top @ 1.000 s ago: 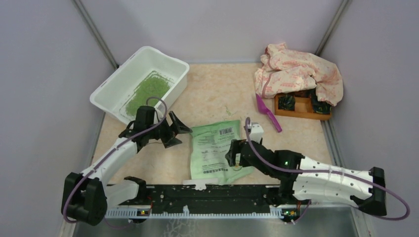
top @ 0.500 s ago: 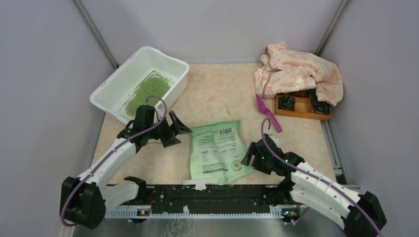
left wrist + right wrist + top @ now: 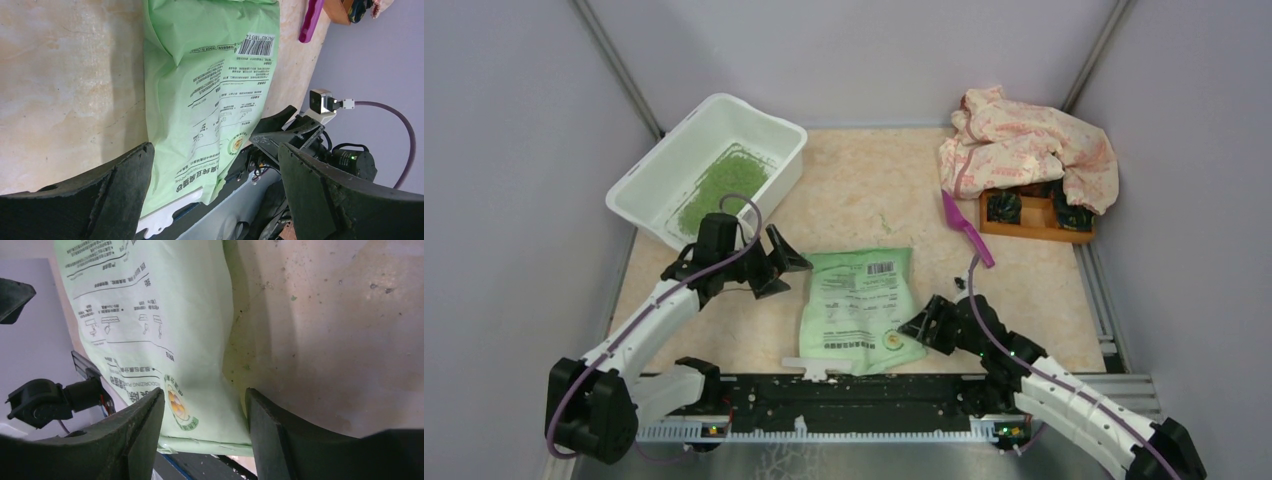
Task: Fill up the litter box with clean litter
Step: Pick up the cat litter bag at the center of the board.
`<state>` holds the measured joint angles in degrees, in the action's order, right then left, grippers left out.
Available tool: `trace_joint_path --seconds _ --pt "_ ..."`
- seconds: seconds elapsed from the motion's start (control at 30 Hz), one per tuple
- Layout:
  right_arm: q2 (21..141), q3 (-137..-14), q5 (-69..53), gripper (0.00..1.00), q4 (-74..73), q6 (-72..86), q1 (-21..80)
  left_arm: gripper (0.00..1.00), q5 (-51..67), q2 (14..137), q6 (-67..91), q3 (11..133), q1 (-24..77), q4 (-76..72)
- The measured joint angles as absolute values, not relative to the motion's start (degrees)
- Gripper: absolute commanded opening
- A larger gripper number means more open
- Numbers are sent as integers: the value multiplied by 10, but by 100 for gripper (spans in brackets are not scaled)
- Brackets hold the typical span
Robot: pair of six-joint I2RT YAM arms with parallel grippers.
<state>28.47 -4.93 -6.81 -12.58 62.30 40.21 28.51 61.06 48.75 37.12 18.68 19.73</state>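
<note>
The litter box (image 3: 640, 189), a white tub, stands at the far left with a patch of clean litter (image 3: 720, 184) on its floor. A flat light green printed bag (image 3: 860, 308) (image 3: 210, 85) (image 3: 150, 315) lies on the table between the arms, its near end reaching the black rail. My left gripper (image 3: 784, 271) (image 3: 215, 170) hovers open just left of the bag, holding nothing. My right gripper (image 3: 917, 334) (image 3: 204, 412) sits low at the bag's near right corner. That corner lies between its jaws, which stand apart, with the bag reaching across to both.
A pink scoop (image 3: 967, 228) lies at the right of centre. Behind it an orange wooden compartment tray (image 3: 1036, 222) sits half under a crumpled patterned wrapper (image 3: 1024, 145). A few stray granules (image 3: 884, 222) dot the table. Grey walls close in on both sides.
My right arm has drawn back and dropped to the bag's near right corner, its jaws narrowing a little. The bag has slid slightly left and toward the rail. The left arm has not moved.
</note>
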Motion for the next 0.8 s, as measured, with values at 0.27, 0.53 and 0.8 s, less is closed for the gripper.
trace_joint_path --seconds 0.27,0.53,0.8 --pt "304 -39 -110 0 -76 585 402 99 286 605 488 369 187 198" --pt "396 -108 -208 0 -18 571 344 99 265 562 477 399 187 247" --pt "480 -208 -351 0 110 643 171 99 247 524 451 441 173 290"
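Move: The green litter bag lies flat, its near right corner region already between my right hand's open fingers; the bag's middle is about 14 cm to that hand's left, 5 cm ahead and a centimetre or two lower. The white clip on the near edge is some 25 cm left and 7 cm back; the purple scoop lies 25 cm ahead and 12 cm right. From my left hand the bag's middle is roughly 14 cm right, 9 cm back and 11 cm below. I shut my right fingers on the edge of the bag near its near right corner, almost staying in place, then lift that pinched part about 14 cm and carry it some 9 cm forward, speeding up and tilting the fingers some 20 degrees towards level. My left hand, open and empty, rises about 6 cm beside the bag, its wrist tipping up a little. ##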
